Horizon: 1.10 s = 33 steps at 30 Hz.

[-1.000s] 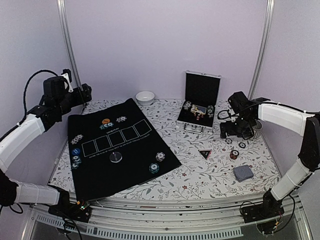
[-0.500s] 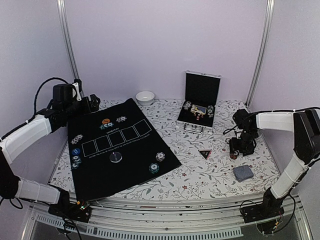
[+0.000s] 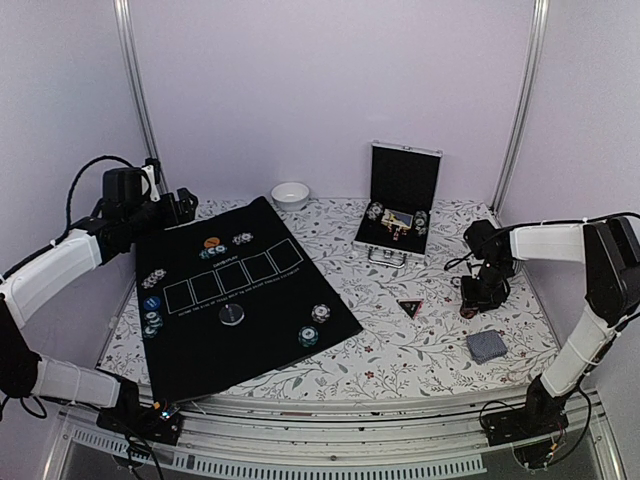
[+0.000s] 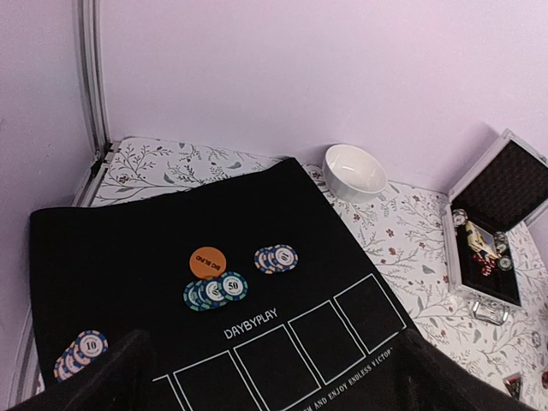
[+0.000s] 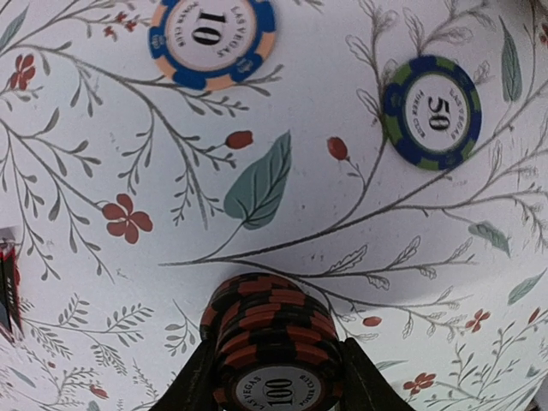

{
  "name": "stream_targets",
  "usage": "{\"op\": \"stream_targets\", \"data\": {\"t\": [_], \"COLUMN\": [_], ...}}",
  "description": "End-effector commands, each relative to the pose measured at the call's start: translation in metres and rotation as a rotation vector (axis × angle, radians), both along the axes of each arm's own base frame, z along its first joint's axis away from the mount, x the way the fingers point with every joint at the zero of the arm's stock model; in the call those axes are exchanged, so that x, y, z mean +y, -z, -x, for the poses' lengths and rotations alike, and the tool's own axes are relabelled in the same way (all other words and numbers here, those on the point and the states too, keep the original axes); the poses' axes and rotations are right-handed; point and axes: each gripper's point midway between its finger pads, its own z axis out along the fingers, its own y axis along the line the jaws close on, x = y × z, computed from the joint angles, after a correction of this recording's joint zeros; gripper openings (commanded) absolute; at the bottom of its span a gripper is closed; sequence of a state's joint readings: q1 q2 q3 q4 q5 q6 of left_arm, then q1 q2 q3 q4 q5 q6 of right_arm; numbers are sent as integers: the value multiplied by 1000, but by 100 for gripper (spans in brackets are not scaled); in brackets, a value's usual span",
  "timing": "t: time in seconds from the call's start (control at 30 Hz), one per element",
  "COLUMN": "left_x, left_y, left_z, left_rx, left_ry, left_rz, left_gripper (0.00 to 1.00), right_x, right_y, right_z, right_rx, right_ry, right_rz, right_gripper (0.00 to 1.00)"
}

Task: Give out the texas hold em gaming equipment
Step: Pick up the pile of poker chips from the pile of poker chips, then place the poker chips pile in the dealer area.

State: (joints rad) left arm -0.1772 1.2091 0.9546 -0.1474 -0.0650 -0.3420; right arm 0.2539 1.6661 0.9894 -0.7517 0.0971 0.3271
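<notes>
My right gripper (image 5: 274,381) stands low over the flowered tablecloth, jaws closed against both sides of a stack of red-and-black poker chips (image 5: 272,330) marked 100. A blue 10 chip (image 5: 211,34) and a green-blue 50 chip (image 5: 431,111) lie flat beyond it. From above, the right gripper (image 3: 476,298) is right of the black-red triangular marker (image 3: 409,306) and behind the card deck (image 3: 486,346). My left gripper (image 4: 274,385) hovers open over the black mat (image 4: 128,248), above chip piles (image 4: 214,289) and an orange button (image 4: 206,261). A grey button (image 3: 232,314) lies on the mat.
An open silver-edged case (image 3: 400,215) with more chips stands at the back right. A white bowl (image 3: 290,194) sits behind the mat. More chip piles (image 3: 314,324) lie on the mat's near right corner and on its left edge (image 3: 151,322). Frame posts rise at both back corners.
The right gripper came down to the table beside the triangular marker and closed its jaws on the red-black chip stack. The left arm swung slightly inward and stays open.
</notes>
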Motion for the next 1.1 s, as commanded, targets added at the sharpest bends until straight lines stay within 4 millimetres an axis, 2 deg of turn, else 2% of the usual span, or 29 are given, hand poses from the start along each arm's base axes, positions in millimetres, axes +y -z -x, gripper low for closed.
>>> {"op": "stream_targets", "data": {"t": [0.0,0.03,0.1,0.37,0.47,0.5,0.6,0.63,0.67,0.73,0.8,0.9,1.0,1.07], "left_x": [3,3,3,4,4,4,5,5,5,6,7,7,7,7], "left_y": [-3,-4,-2,-1,-1,0,1,1,2,2,2,4,7,9], "left_z": [-1,-1,-1,-2,-2,-2,-3,-4,-4,-4,-4,-4,-5,-6], "left_rx": [-9,-9,-6,0,1,2,6,7,9,12,13,19,27,34], "left_ry": [0,1,1,7,6,9,11,12,13,10,8,11,15,19], "left_rz": [17,19,22,33,38,39,48,49,51,53,54,59,68,78], "left_gripper": [98,98,98,98,98,98,98,98,98,98,98,98,98,98], "right_x": [-5,-6,-8,4,23,35,91,116,137,188,236,285,315,326], "right_y": [2,1,-4,-41,-62,-69,-87,-101,-99,-108,-103,-85,-65,-54], "right_z": [-3,-4,-4,-17,-26,-30,-44,-52,-49,-48,-30,-2,21,31], "right_rx": [4,5,3,-60,-97,-111,-148,-182,-171,-194,-172,-128,-80,-53], "right_ry": [1,3,1,-43,-84,-112,-251,-312,-371,-498,-642,-792,-890,-929], "right_rz": [31,38,52,35,24,13,-20,-34,-35,-66,-100,-121,-122,-117], "right_gripper": [22,14,5,2,2,3,2,3,2,2,2,3,2,3]}}
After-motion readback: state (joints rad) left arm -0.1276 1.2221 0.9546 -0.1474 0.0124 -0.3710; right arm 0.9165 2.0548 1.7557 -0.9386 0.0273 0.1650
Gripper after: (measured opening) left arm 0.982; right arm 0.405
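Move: The right fingers are already shut on the red 100 chips, still on their spot. The white-and-blue 10 stack on the mat, beside which they are being taken, lies about 36 cm to the left and 2 cm ahead; the green 50 stack is roughly 39 cm left and 4 cm back. The triangle box sits some 14 cm left and 1 cm ahead. From the left hand, the 10 stack is about 31 cm right, 9 cm back and 25 cm below. Keeping its pinch on the red chips, the right hand lifts them off their spot, slowly at first, then sweeps fast to the left, about 31 cm, past the triangle box towards the 10 stack on the mat. It arcs up to nearly 12 cm, bulging forward and coming back, and is sinking again to some 7 cm above its start while turning roughly 50 degrees counter-clockwise. ##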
